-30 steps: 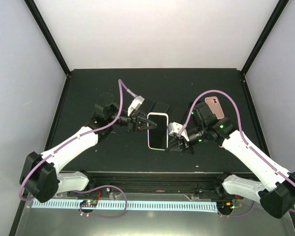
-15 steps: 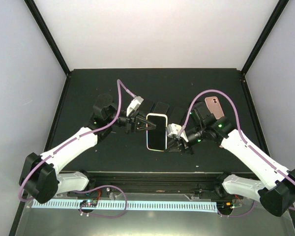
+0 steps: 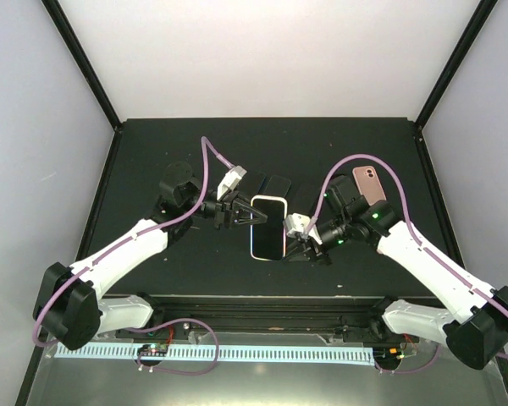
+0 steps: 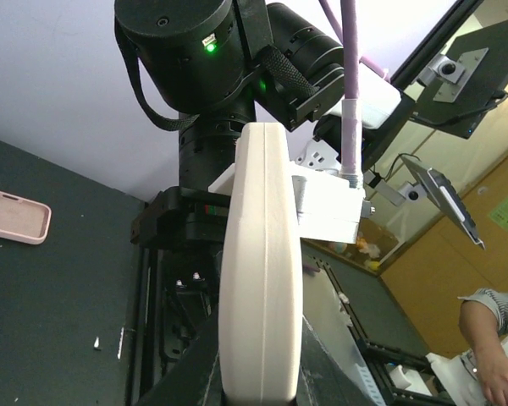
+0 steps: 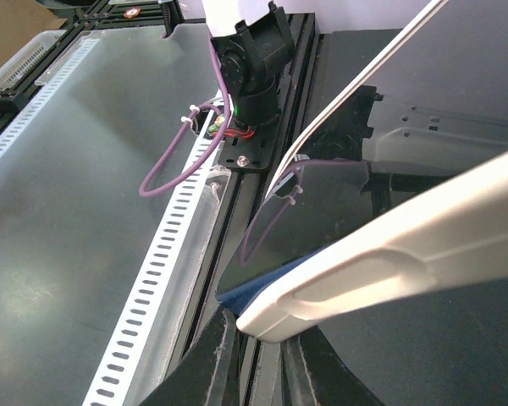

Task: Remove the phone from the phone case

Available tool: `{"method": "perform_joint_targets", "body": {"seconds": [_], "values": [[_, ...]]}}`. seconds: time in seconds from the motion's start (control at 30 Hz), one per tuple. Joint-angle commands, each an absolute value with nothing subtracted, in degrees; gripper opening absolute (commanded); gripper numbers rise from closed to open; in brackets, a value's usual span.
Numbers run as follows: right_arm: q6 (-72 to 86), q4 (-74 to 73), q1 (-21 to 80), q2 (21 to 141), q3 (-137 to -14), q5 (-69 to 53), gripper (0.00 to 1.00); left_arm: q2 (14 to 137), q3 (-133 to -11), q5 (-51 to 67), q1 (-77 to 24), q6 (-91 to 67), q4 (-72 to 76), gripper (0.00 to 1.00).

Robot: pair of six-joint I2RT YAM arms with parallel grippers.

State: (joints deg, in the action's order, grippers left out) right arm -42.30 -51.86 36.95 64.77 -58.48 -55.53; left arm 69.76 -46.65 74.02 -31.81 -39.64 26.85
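Observation:
The phone [image 3: 268, 228], dark screen up, sits in a white phone case [image 3: 269, 199] held above the table between both arms. My left gripper [image 3: 244, 212] is shut on the case's left edge. In the left wrist view the white case [image 4: 261, 279] stands edge-on between the fingers of the left gripper [image 4: 258, 381]. My right gripper [image 3: 298, 243] is shut on the case's lower right corner. In the right wrist view a blue phone corner [image 5: 258, 283] peeks out beside the white case [image 5: 389, 262], just above the right gripper [image 5: 267, 342].
A pink phone case [image 3: 369, 183] lies on the black table [image 3: 152, 161] at the back right, next to the right arm; the left wrist view shows the pink case [image 4: 15, 227] too. White walls and black posts enclose the table.
The phone in its case and both grippers have shifted a little to the left. The right jaws have closed slightly tighter.

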Motion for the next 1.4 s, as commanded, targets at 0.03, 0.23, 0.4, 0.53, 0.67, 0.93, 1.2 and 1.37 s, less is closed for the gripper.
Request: {"method": "perform_joint_targets", "body": {"seconds": [0.03, 0.23, 0.4, 0.53, 0.67, 0.93, 1.2, 1.37], "values": [[-38.46, -41.31, 36.61, 66.76, -56.58, -45.14, 0.1, 67.02, -47.62, 79.98, -33.4, -41.78, 27.28, 0.02], [-31.74, -33.16, 35.62, 66.65, -54.97, -37.28, 0.1, 67.15, -49.83, 80.91, -33.34, -37.41, 21.09, 0.02], [-27.45, -31.03, 34.91, 67.25, -55.51, -34.48, 0.12, 66.67, -49.58, 80.96, -33.4, -37.29, 21.67, 0.02], [-25.56, -30.23, 33.55, 67.19, -56.05, -34.84, 0.15, 66.36, -48.95, 81.29, -33.41, -37.6, 22.47, 0.02], [-23.32, -29.14, 32.84, 68.32, -56.79, -34.05, 0.17, 65.92, -48.31, 81.64, -33.46, -37.62, 22.85, 0.02], [-23.37, -30.29, 30.42, 71.32, -60.36, -38.55, 0.24, 65.46, -47.52, 82.95, -34.1, -37.57, 23.85, 0.01], [-29.23, -36.87, 30.41, 73.44, -63.31, -50.85, 0.36, 66.02, -46.89, 84.14, -34.83, -36.57, 23.51, 0.02], [-27.34, -39.6, 30.41, 74.06, -66.51, -58.87, 0.41, 66.42, -46.71, 82.26, -34.88, -33.79, 20.84, 0.02]]}}
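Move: The cased phone hangs in the air, still held by both hands. From the right gripper, closed at its near right corner, the phone's middle is about 6 cm left, 3 cm ahead and 4 cm higher; from the left gripper on its left edge, roughly 3 cm right, 2 cm back and 4 cm below. On the table some 24 cm below the right hand, a dark phone lies 23 cm ahead and 3 cm left, a pink case 26 cm ahead and 26 cm right. Sweep the right gripper about 7 cm forward and slightly down, turning it some 20 degrees clockwise, to work at the case's near right corner; then open its fingers to let go and draw back 2 cm. Keep the left grip on the phone's edge, giving about 4 cm forward with a counter-clockwise turn, then easing halfway back. ##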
